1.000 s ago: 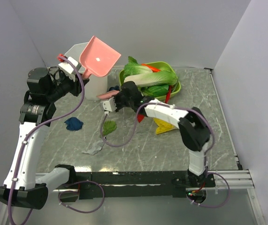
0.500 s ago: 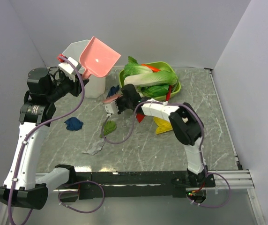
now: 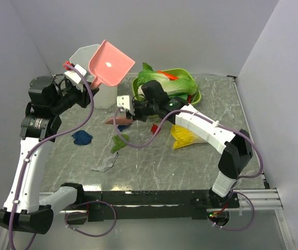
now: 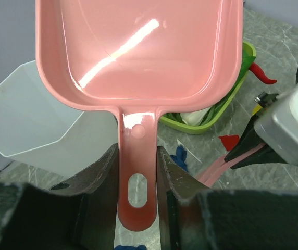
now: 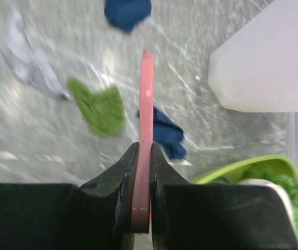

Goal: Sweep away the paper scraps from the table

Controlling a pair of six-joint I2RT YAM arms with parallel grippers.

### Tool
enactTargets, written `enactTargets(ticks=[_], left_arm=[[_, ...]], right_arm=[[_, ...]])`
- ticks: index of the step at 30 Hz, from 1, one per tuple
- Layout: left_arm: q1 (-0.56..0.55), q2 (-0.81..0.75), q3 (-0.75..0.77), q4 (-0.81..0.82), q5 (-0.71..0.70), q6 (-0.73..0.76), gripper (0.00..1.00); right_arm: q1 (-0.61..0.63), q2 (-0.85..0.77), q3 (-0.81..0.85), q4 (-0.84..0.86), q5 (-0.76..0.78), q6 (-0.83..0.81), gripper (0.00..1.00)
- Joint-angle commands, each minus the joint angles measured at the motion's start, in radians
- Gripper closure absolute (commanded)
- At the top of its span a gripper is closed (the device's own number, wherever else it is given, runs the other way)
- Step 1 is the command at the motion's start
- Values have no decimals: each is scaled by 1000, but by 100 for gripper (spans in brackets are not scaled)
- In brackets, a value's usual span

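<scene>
My left gripper (image 4: 137,156) is shut on the handle of a pink dustpan (image 4: 138,47), held up in the air over the white bin (image 3: 103,94). My right gripper (image 5: 145,151) is shut on a thin flat pink tool (image 5: 146,94), which pokes out to the left well above the table (image 3: 211,161). Paper scraps lie below it: a green one (image 5: 98,109), a dark blue one (image 5: 164,133), another blue one (image 5: 128,11) and a white-grey one (image 5: 32,65). From above I see the green scrap (image 3: 120,141), the left blue scrap (image 3: 81,137), the white-grey scrap (image 3: 103,165) and a red scrap (image 3: 156,128).
A green oval tray (image 3: 197,96) at the back holds a toy cabbage (image 3: 162,83) and a red chilli. A yellow object (image 3: 183,136) lies under the right arm. Grey walls close the left, back and right sides.
The right arm has swung its elbow out to the right and drawn its gripper back toward the tray, with the pink tool now pointing left. The left arm and dustpan have not moved.
</scene>
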Motion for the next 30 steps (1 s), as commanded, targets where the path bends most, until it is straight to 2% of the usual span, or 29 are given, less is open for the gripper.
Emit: enactTargets(ticks=[1, 6, 11, 15, 24, 27, 30], left_arm=[[5, -16, -6, 63, 45, -25, 99], [5, -17, 2, 40, 42, -13, 99], [5, -19, -1, 35, 46, -10, 99], [5, -16, -6, 37, 61, -16, 99], [5, -13, 4, 31, 83, -10, 99], [5, -17, 1, 31, 78, -5, 99], [5, -19, -6, 32, 72, -16, 99]], right_arm=[[-6, 50, 126, -15, -83, 346, 100], [-7, 159, 152, 36, -110, 606, 100], [-4, 150, 70, 77, -53, 682, 100], [-9, 90, -45, 37, 54, 627, 100], [-70, -247, -369, -96, 226, 446, 100], [-104, -324, -383, -173, 226, 385, 100], [-116, -376, -351, -176, 151, 323, 100]])
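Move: The green scrap lies about 6 cm to the left of the right hand and 4 cm nearer the base, some 22 cm below. The small navy scrap is about 4 cm ahead and 5 cm left of that hand; the red scrap is 8 cm to its right and 2 cm ahead; the grey scrap is roughly 13 cm back and 11 cm left. From the left hand the green scrap is some 8 cm right, 5 cm back and 39 cm below. Leftwards and slightly up by 2–3 cm first, then down some 12 cm behind the green scrap's left side, the right hand takes the brush, still gripped, into a quick stroke about 15 cm to the right and slightly back, sweeping the scrap along. The wrist rolls and swings some 30 degrees clockwise, and the hand is already lifting at the end. ##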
